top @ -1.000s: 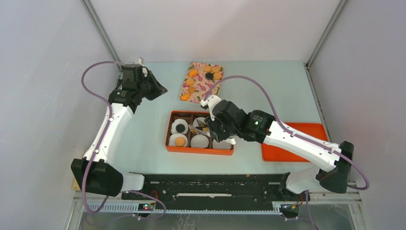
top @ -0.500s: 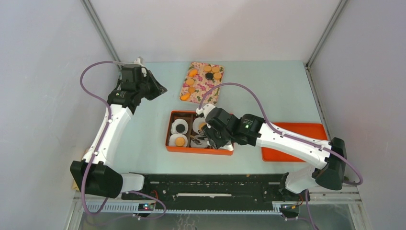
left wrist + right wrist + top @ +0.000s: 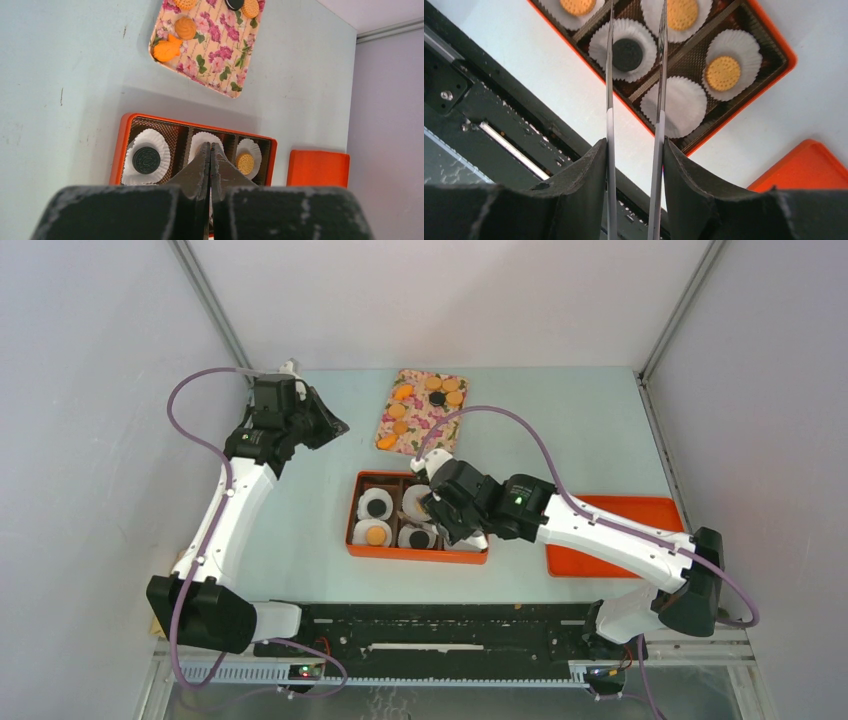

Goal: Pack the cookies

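The orange box holds white paper cups. In the right wrist view, cookies lie in the cups: a black one and tan ones; one cup is empty. My right gripper hovers over the box, shut on metal tongs. The tongs' blades straddle the black cookie, spread wider than it. More cookies sit on the floral tray. My left gripper is shut and empty, high at the back left.
An orange lid lies flat to the right of the box, partly under the right arm. The black rail of the arm bases runs along the near edge, in front of the box.
The right arm swung left and lower over the box. A black cookie now lies in the near middle cup, which was empty, and the tongs' blades have spread. The left arm stayed put.
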Robot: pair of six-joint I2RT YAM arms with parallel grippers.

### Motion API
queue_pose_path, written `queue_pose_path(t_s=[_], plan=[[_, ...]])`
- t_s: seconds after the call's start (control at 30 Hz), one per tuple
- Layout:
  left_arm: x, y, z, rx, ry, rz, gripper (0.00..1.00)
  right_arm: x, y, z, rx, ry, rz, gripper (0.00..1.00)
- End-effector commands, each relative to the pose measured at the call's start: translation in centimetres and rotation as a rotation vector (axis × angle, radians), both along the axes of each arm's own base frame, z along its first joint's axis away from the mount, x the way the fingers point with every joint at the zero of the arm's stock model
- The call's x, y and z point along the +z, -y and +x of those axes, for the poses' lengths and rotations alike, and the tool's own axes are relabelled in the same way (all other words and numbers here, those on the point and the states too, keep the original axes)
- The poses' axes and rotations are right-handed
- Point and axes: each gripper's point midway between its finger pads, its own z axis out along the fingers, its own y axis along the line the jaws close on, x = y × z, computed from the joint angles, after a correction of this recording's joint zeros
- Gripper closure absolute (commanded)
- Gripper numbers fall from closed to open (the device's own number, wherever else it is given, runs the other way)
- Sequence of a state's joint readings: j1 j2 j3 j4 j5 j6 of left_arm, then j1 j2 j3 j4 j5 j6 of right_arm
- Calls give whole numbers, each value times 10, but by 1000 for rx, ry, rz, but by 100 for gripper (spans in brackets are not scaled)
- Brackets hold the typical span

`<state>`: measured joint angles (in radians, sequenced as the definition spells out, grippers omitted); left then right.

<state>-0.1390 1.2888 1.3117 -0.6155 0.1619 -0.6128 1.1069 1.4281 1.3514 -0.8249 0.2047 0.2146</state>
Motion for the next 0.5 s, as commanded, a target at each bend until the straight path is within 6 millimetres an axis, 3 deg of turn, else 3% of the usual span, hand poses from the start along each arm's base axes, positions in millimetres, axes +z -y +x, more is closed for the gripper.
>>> queue_pose_path(t_s=[0.0,0.13,0.23,0.47], plan=[[18,5,-1,-19,49,-22,98,81,-1,33,-63,186,152,53],[18,5,1,-17,51,-22,98,109,4,70,-128,254,215,54],[15,5,4,-17,44,-21,99,112,9,112,-203,275,247,54],[12,10,9,-34,35,-27,99,72,22,217,-373,258,178,54]])
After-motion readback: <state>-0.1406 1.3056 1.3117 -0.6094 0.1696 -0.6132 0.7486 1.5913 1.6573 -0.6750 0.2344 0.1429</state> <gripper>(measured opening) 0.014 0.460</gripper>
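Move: The right hand grips the tongs over the box, whose middle is about 6 cm left and 1 back. The black cookie on the flowered tray lies some 25 cm ahead, 1 cm left and 17 lower; a yellow cookie sits about 3 cm to the right of it. The empty paper cup is 6 cm back, 4 right of the hand. From the left hand the black cookie is roughly 10 cm ahead, 18 right. Still gripping the open tongs, the right hand lifts, then sweeps some 17 cm forward towards the cookie tray. ##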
